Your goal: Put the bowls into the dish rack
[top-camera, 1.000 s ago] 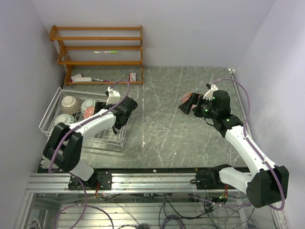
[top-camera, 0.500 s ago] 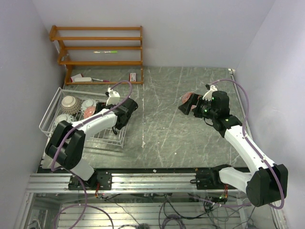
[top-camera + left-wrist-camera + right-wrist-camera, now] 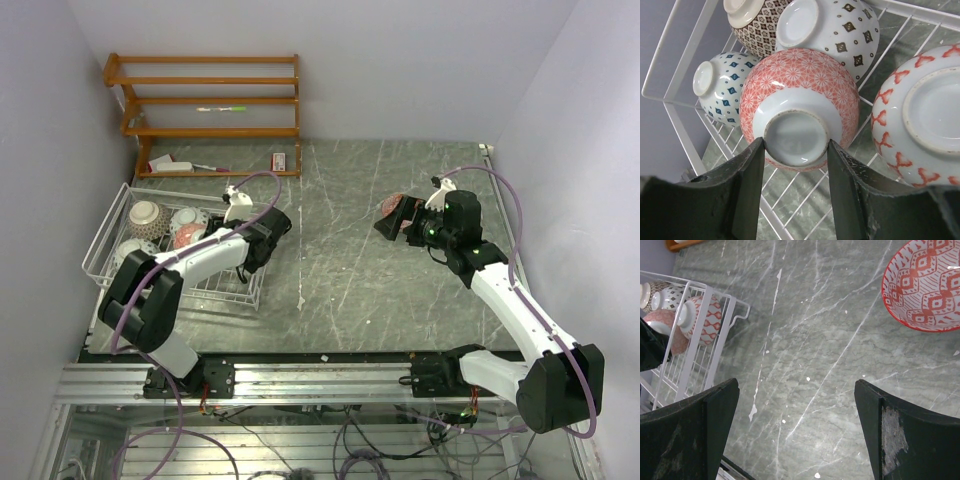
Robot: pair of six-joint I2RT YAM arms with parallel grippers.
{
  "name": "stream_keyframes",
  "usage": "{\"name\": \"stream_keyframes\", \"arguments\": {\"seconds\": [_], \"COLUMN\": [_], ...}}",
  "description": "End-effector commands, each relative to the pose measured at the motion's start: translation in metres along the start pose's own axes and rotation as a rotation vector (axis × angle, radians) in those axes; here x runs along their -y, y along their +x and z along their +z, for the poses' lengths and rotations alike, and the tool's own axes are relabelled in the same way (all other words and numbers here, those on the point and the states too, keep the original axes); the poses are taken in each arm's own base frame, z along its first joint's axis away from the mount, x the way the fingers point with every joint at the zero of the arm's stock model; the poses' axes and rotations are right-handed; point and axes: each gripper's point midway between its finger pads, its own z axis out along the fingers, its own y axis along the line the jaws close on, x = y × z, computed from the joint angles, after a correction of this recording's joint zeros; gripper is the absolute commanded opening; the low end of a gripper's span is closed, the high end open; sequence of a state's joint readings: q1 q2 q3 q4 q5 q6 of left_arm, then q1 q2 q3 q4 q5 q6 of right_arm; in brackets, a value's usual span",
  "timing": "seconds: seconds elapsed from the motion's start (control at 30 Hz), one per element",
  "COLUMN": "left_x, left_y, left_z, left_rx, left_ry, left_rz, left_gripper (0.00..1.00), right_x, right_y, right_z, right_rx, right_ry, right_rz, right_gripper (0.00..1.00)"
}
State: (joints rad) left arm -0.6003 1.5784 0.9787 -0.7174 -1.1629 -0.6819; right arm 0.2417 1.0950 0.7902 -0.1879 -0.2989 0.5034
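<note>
The white wire dish rack (image 3: 100,250) holds several upturned bowls. In the left wrist view my left gripper (image 3: 796,145) is shut on the foot ring of the pink-red bowl (image 3: 800,85), one finger touching each side. Around it lie a blue-diamond bowl (image 3: 722,90), a brown-patterned bowl (image 3: 757,30), a tan-diamond bowl (image 3: 840,30) and a red-branch bowl (image 3: 920,115). One red-patterned bowl (image 3: 925,290) lies on the table (image 3: 830,365), beyond my right gripper (image 3: 796,384), which hangs open and empty above the stone. That bowl (image 3: 392,207) shows beside the right wrist in the top view.
An orange-brown wooden shelf unit (image 3: 205,100) stands at the back left with a pen and small items on it. The rack's right rim (image 3: 715,295) shows in the right wrist view. Walls close in on the left, the back and the right.
My left gripper's jaws have closed in onto the pink-red bowl's foot and the wrist has shifted slightly. The right arm has not moved.
</note>
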Motion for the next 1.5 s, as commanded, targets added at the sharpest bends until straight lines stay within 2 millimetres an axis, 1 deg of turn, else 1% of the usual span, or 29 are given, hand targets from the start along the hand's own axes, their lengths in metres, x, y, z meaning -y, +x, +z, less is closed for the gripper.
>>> {"name": "stream_keyframes", "arguments": {"seconds": [0.0, 0.17, 0.33, 0.43, 0.6, 0.7, 0.87, 0.97, 1.1, 1.2, 1.27, 1.3, 1.37, 1.47], "left_x": [-0.017, -0.041, -0.05, -0.049, -0.036, -0.034, -0.032, -0.032, -0.034, -0.031, -0.032, -0.032, -0.034, -0.043], "left_y": [-0.005, -0.006, -0.002, 0.002, 0.012, 0.014, 0.021, 0.024, 0.031, 0.033, 0.034, 0.034, 0.03, 0.014], "left_z": [-0.004, -0.011, -0.016, -0.018, -0.018, -0.019, -0.008, 0.001, 0.011, 0.014, 0.016, 0.016, 0.015, 0.008], "left_rx": [0.024, 0.032, 0.031, 0.019, -0.018, -0.031, -0.088, -0.129, -0.175, -0.196, -0.205, -0.204, -0.194, -0.16], "left_ry": [-0.043, -0.081, -0.042, -0.009, 0.056, 0.075, 0.118, 0.155, 0.184, 0.189, 0.178, 0.176, 0.176, 0.193], "left_rz": [-0.048, -0.115, -0.206, -0.247, -0.27, -0.285, -0.315, -0.343, -0.365, -0.362, -0.354, -0.353, -0.368, -0.417], "left_gripper": [0.5, 0.5, 0.5, 0.5, 0.51, 0.53, 0.54, 0.56, 0.63, 0.75, 0.86, 0.89, 0.92, 0.98], "right_x": [0.003, 0.002, 0.002, 0.002, 0.0, -0.001, -0.004, -0.005, -0.006, -0.007, -0.007, -0.007, -0.007, -0.007], "right_y": [0.001, 0.001, 0.002, 0.002, 0.002, 0.001, -0.001, -0.001, -0.001, -0.001, -0.001, -0.002, -0.002, -0.005], "right_z": [0.002, 0.003, 0.003, 0.002, 0.0, 0.0, -0.002, -0.003, -0.004, -0.005, -0.005, -0.006, -0.006, -0.007], "right_rx": [0.008, 0.006, 0.006, 0.005, 0.009, 0.008, 0.013, 0.016, 0.014, 0.014, 0.016, 0.017, 0.018, 0.022], "right_ry": [0.003, -0.002, -0.003, -0.007, -0.012, -0.018, -0.025, -0.029, -0.034, -0.035, -0.034, -0.035, -0.031, -0.028], "right_rz": [-0.01, -0.008, -0.008, -0.005, -0.008, -0.006, -0.011, -0.012, -0.013, -0.014, -0.015, -0.018, -0.019, -0.019], "right_gripper": [1.0, 1.0, 1.0, 1.0, 1.0, 1.0, 1.0, 1.0, 1.0, 1.0, 1.0, 1.0, 1.0, 1.0]}}
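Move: The left hand already pinches the pink bowl by its foot; the open spot in the rack it is taken to lies some 3 cm back, 6 cm left and about 5 cm below that hand. Around it, the black-diamond bowl sits 5 cm ahead and 4 cm left of the hand, the blue-diamond bowl 5 cm back and 15 cm left, the orange bowl 2 cm ahead and 10 cm right, all about 4 cm below. From the right hand, the spot is roughly 52 cm left, 6 cm back and 12 cm lower. Still pinching the pink bowl's foot, the left hand draws it back about 4 cm, away from the black-diamond bowl, rising at first, then sinks some 4 cm into the rack. While sinking, it shifts left towards the blue-diamond bowl and rolls its left side down about 20 degrees, then opens its fingers wide and lets go of the foot. ##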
